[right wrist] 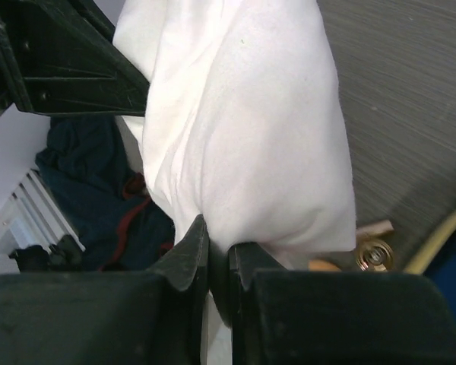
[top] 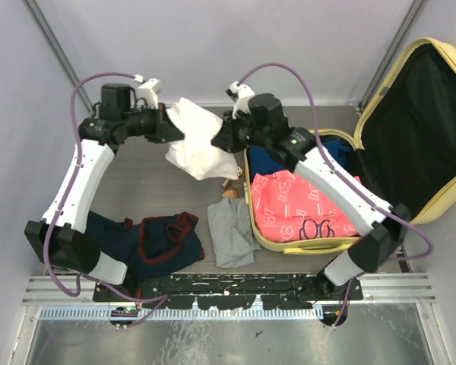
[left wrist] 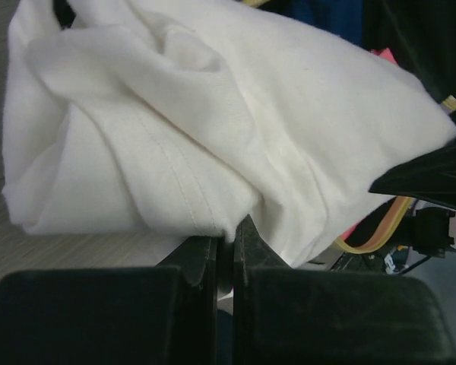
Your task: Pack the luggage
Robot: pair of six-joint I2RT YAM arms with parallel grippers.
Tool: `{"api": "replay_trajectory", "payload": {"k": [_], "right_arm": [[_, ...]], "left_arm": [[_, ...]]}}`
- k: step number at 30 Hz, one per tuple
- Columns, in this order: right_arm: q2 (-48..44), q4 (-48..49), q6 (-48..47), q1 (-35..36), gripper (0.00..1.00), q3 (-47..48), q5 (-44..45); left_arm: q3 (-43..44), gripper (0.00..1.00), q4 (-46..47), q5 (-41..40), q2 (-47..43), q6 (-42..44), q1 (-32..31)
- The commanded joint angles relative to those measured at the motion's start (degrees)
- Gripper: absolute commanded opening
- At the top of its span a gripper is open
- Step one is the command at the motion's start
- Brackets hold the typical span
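Note:
The luggage lies open at the right, its pale yellow lid with black lining leaning back. In its base lie a coral-pink printed garment and a blue one. A bunched white garment hangs above the table just left of the luggage, held from both sides. My left gripper is shut on its left edge, and my right gripper is shut on its right edge. In the left wrist view the white garment bulges over the pinched gripper. In the right wrist view the white garment drapes over the gripper.
A navy garment with red trim lies at the front left of the table, with a grey garment beside the luggage. A small tan and brass item sits under the white garment. The luggage's yellow rim shows in the right wrist view.

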Motion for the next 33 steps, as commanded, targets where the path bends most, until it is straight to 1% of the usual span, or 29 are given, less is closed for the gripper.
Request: {"api": "replay_trajectory", "payload": {"k": [1,6,10,13,17,21,23,27,33], "right_arm": [[-11.3,-4.6,-7.9,-4.3,0.0,-5.6,-0.3],[-21.5,-10.3,-11.4,-13.8,0.0,-11.0,-2.7],[-27.6,-13.7,-13.0,-20.2,0.0,-15.2,-3.2],[-30.9,-17.2,-14.8,-24.7,0.0,-17.1,-1.6],[-33.7,-21.8,-17.0,-28.6,0.0,-19.4,2.3],[-32.8,-21.9,-19.6,-30.8,0.0,-22.2,4.5],[-31.1,-20.5,-20.9,-32.3,0.0,-23.5,4.3],[-27.2,-12.7,-24.1,-36.2,0.0,-26.9,1.7],[-17.4,-2.5,-26.7,-40.4,0.0,-28.1,-0.8]], "left_arm": [[-0.7,0.0,9.6,-3.7,-2.7,-6.7,-10.6],[0.8,0.0,12.8,-7.7,1.0,-10.5,-22.6],[2.3,0.0,15.0,-11.4,5.0,-12.6,-31.2],[3.9,0.0,17.0,-13.7,8.5,-14.4,-36.5],[5.8,0.0,20.3,-15.5,14.2,-16.6,-42.1],[9.4,0.0,21.5,-17.2,20.3,-18.4,-44.1],[11.2,0.0,20.6,-20.7,23.1,-18.8,-44.1],[13.8,0.0,19.0,-26.4,27.8,-15.8,-43.5],[13.3,0.0,19.3,-28.3,32.3,-14.5,-40.3]]}}
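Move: Both raised hands already hold the white cloth between them. The pink cloth in the open suitcase lies roughly 48 cm to the left hand's right, 8 cm back and 23 cm lower. From the right hand it is about 37 cm right, 6 cm back and 24 cm down. From that same hand, the blue cloth is some 31 cm right and 10 cm ahead; the grey garment is 6 cm right and 17 cm back, well below. Rightward together, both hands carry the white cloth about 30 cm, in over the open suitcase, keeping their pinch on it. They travel nearly level and drift back at first, then sink some 12–14 cm and swing forward again by about 5 cm towards the end. Both wrists turn clockwise, the right one more, and it also rolls its left side down. ##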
